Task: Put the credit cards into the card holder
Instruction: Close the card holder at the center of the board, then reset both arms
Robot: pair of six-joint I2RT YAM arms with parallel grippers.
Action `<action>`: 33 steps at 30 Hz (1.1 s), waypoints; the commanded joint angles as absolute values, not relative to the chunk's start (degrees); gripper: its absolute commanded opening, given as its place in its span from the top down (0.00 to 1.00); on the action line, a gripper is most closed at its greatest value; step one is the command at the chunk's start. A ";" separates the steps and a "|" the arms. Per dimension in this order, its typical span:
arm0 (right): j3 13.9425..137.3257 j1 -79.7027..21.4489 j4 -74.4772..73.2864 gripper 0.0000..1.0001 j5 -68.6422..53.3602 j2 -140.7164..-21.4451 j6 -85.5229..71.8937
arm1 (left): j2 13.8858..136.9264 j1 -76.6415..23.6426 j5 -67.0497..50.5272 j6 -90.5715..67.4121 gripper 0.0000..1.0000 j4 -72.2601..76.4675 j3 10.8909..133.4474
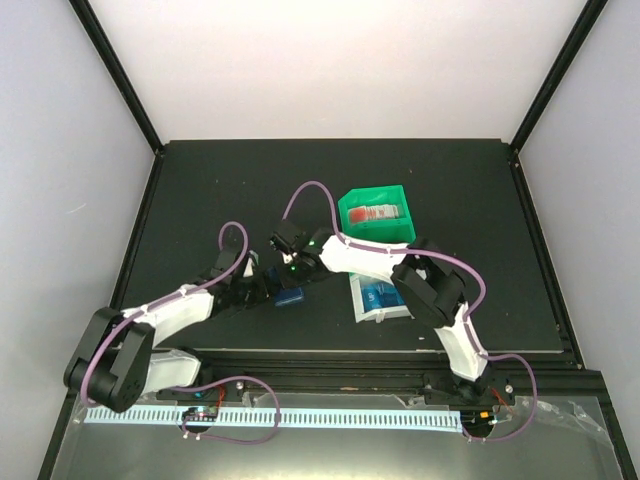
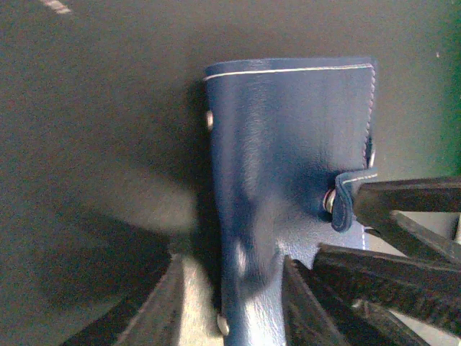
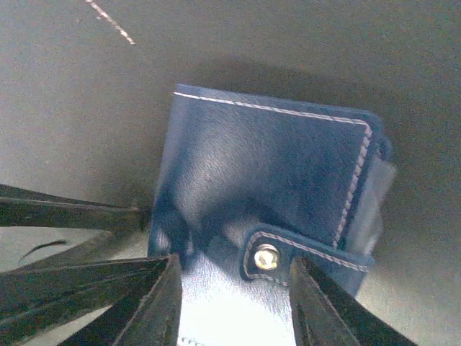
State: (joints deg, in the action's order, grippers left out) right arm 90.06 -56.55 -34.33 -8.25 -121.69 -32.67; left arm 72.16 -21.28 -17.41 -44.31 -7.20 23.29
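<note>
The card holder (image 1: pixel 288 297) is a dark blue stitched pouch lying flat on the black table, between both grippers. Its strap with a metal snap (image 3: pixel 266 256) is folded over the cover. My left gripper (image 2: pixel 234 303) is open and straddles one end of the card holder (image 2: pixel 288 158), with a gap beside its left finger (image 2: pixel 162 306). My right gripper (image 3: pixel 234 303) is open just above the card holder (image 3: pixel 259 158), with the snap strap between its fingers. Bright blue credit cards (image 1: pixel 378 296) lie in a white tray to the right.
The white tray (image 1: pixel 359 302) sits right of the holder, under the right arm. A green bin (image 1: pixel 350 211) with red-and-white items stands behind it. Both arms cross the table's near middle, their fingertips close together over the holder.
</note>
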 commanded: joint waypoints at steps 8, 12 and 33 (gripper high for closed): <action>77.91 -56.37 -37.77 0.52 1.45 -101.68 -37.03 | 53.97 -21.67 -10.27 -39.61 0.36 -30.40 32.18; 73.10 -56.31 -40.87 0.49 9.83 -90.69 -37.60 | 45.63 -21.65 -8.75 -36.94 0.22 -36.48 36.08; 56.74 -56.32 -55.71 0.16 45.60 -24.22 -41.73 | 17.69 -21.71 7.29 -18.23 0.01 -56.47 62.40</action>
State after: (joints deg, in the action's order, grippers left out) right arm 58.41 -56.45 -54.96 37.15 -31.55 -41.98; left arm 19.70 -21.50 3.73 -21.67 -51.42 59.42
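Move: Both hands are right at the closed card holder. For the right hand, its middle lies almost straight below, some 2 cm down by the clasp; for the left hand, at the near part of the spine edge, it is about 4 cm to the right, 1 cm ahead and 1 cm below. The white bin of blue packets stands roughly 25 cm right of the card holder and 3 cm nearer, with the green tray some 23 cm to its right and 14 cm farther out. The right hand, already backing off the clasp, climbs and swings away to the right, about 34 cm across and 28 cm up with a little draw back, passing over the white bin while it turns clockwise some 40 degrees, tips up to point ahead and opens further. The left hand leaves the spine edge by lifting nearly straight up, then also draws left and back as it gains height, about 33 cm up in all, its fingers spreading fully and swinging up from the table to point ahead. ##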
